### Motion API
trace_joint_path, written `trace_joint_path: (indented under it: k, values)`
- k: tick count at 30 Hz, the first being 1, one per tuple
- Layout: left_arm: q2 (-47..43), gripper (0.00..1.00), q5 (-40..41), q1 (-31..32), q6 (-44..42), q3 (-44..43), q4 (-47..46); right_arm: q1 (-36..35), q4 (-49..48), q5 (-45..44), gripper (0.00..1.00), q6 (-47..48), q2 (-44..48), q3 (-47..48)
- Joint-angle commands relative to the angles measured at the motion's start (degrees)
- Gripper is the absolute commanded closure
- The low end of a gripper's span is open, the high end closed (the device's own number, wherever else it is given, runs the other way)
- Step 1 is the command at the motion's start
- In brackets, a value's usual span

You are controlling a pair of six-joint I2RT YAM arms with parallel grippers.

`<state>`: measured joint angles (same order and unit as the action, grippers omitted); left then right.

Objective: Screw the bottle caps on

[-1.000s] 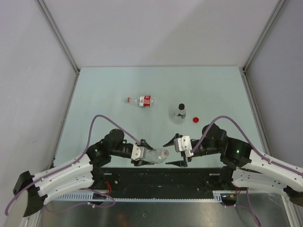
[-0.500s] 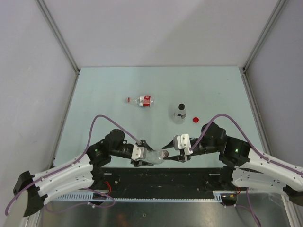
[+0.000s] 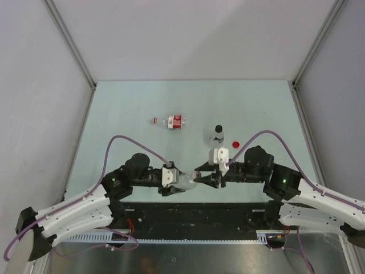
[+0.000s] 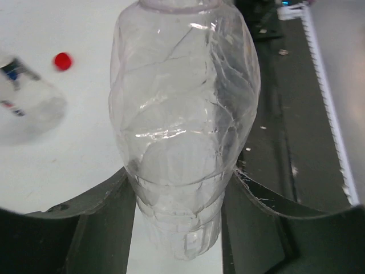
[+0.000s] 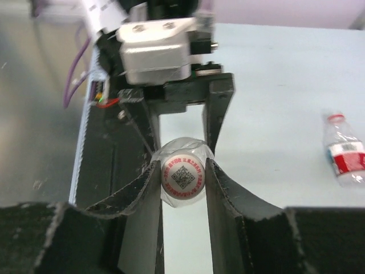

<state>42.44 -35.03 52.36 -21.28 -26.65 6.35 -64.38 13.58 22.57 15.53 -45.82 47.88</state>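
Note:
My left gripper (image 3: 178, 181) is shut on the lower body of a clear unlabelled bottle (image 4: 182, 114), held tilted above the near table edge with its neck pointing up and to the right. On that neck sits the white cap (image 5: 182, 176), printed with red text and a code. My right gripper (image 5: 182, 171) faces the left one, and its two fingers press the cap's sides. A second bottle (image 3: 217, 136) with a black cap stands upright behind them. The red cap (image 3: 236, 144) lies loose on the table to its right. A labelled bottle (image 3: 173, 121) lies on its side farther back.
The pale green table (image 3: 125, 131) is walled by grey panels at the left, right and back. A black rail (image 3: 194, 214) with cables runs along the near edge under both grippers. In the right wrist view the labelled bottle (image 5: 342, 151) lies at the far right.
My right gripper has moved left onto the bottle's neck and its jaws have closed from wide apart onto the white cap. Both grippers have shifted slightly away from the near edge.

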Motion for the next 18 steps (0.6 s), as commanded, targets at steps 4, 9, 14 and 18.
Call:
trace_joint_path:
  k: [4,9,14,18]
  values:
    - [-0.3,1.0,27.7,-0.1,8.3,-8.2,-14.9,-3.0,-4.2,-35.3,1.0,-29.6,-5.5,0.0]
    - [3.5,1.0,36.7,0.9,10.5,-8.8,-18.8,-4.1,-3.7,-53.5,1.0,-44.8,-8.5,0.0]
    - [7.0,1.0,47.2,4.6,12.5,-7.2,-23.0,-4.7,-1.9,-68.7,1.0,-59.5,-11.3,0.0]
    - [9.4,1.0,50.5,5.9,13.6,-6.6,-23.9,-4.8,-5.8,-69.2,1.0,-59.6,-12.4,0.1]
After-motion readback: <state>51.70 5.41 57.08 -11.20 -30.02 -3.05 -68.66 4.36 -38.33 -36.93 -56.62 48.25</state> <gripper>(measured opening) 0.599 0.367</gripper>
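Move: The white cap sits on the held bottle's mouth, between the right fingers; from the left hand, gripping the bottle's body, it is some 10 cm to the right, about 1 cm ahead and 5 cm higher. From the right hand, the standing bottle is roughly 28 cm ahead and 9 cm right, the red cap 28 cm ahead and 20 cm right, the lying bottle 42 cm ahead and 13 cm left, all about 15 to 20 cm lower. Both hands carry the capped bottle about 10 cm forward, left swinging counter-clockwise, right some 60 degrees clockwise. ##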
